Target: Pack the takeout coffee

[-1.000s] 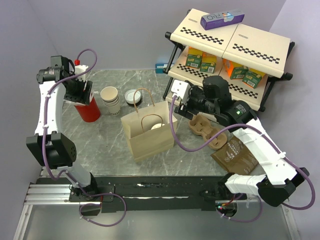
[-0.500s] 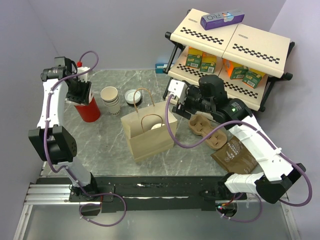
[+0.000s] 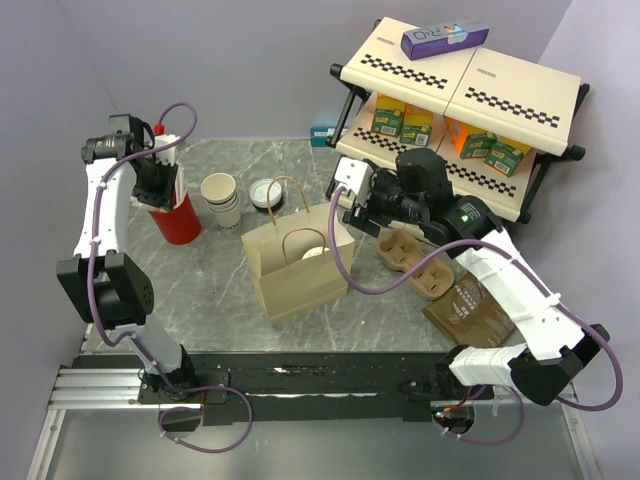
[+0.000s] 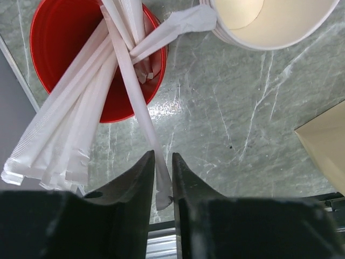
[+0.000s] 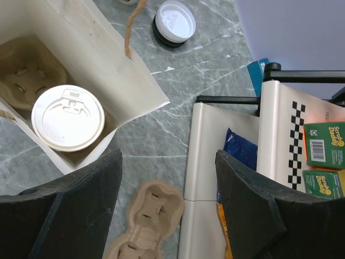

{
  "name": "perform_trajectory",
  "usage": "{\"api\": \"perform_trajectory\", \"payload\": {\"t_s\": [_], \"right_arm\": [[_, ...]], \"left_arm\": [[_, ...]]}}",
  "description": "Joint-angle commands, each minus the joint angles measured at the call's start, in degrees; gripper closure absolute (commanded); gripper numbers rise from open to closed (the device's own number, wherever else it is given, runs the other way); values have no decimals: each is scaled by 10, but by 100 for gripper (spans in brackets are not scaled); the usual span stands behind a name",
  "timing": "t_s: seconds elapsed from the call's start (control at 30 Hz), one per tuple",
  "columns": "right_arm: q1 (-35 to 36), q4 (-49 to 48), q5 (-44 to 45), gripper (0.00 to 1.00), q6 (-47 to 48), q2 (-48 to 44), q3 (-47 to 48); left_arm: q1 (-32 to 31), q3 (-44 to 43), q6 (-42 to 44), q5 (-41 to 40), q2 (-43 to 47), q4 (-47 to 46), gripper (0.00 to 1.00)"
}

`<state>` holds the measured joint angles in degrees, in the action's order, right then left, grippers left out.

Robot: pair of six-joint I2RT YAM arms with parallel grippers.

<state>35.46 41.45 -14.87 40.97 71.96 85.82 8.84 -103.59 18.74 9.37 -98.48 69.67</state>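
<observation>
The takeout coffee (image 5: pixel 67 117) stands inside the open paper bag (image 5: pixel 108 59), next to a cardboard carrier (image 5: pixel 27 65); only its round white lid (image 3: pixel 314 252) shows, the body is hidden. My right gripper (image 5: pixel 167 199) is open and empty, hovering between the bag and the shelf, to the right of the bag (image 3: pixel 298 265) in the top view, where the gripper (image 3: pixel 358 212) hangs over the table. My left gripper (image 4: pixel 163 155) sits just beside the red cup (image 4: pixel 97 54), its jaws shut on the end of one white stick (image 4: pixel 135 97) that leans out of the cup.
A stack of cream cups (image 3: pixel 221 198) and a white-lidded dark round thing (image 3: pixel 266 192) stand behind the bag. A second cardboard carrier (image 3: pixel 415 262) and a brown pouch (image 3: pixel 470 310) lie right of it. A three-level shelf (image 3: pixel 460 80) with boxes fills the back right.
The left jaws have narrowed onto one white stick at the red cup. The right arm has drifted slightly left, its jaws unchanged.
</observation>
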Motion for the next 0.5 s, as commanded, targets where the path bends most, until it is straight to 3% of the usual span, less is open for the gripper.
{"api": "perform_trajectory", "payload": {"t_s": [0.0,0.17,0.47], "right_arm": [[-2,-25,-20,24,-5,8,28],[-2,-28,-26,24,-10,20,40],[-2,-13,-31,24,-19,38,69]], "left_arm": [[-4,13,-5,0,43,10,81],[-5,18,-4,-7,61,13,99],[-6,-11,-5,-16,112,20,99]]}}
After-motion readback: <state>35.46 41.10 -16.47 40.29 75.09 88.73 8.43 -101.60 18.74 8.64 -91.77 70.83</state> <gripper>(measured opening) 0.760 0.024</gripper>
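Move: The straw, drooping out of the red cup, has its free end right between the left fingers; its middle lies about 3 cm ahead of that hand, 1 cm left and 7 cm below. The red cup stands some 5 cm ahead, 2 cm left and 14 cm below, the paper cups roughly 8 cm ahead and 9 cm right. From the right hand, the straw is about 10 cm ahead, 42 cm left and 20 cm lower. Back first and then back and up, the left hand draws away from the red cup, about 2.5 cm each way, its tilt barely changing. The nearly closed fingers shut as it starts back, pinching the straw near its free end and keeping hold as the hand rises. ##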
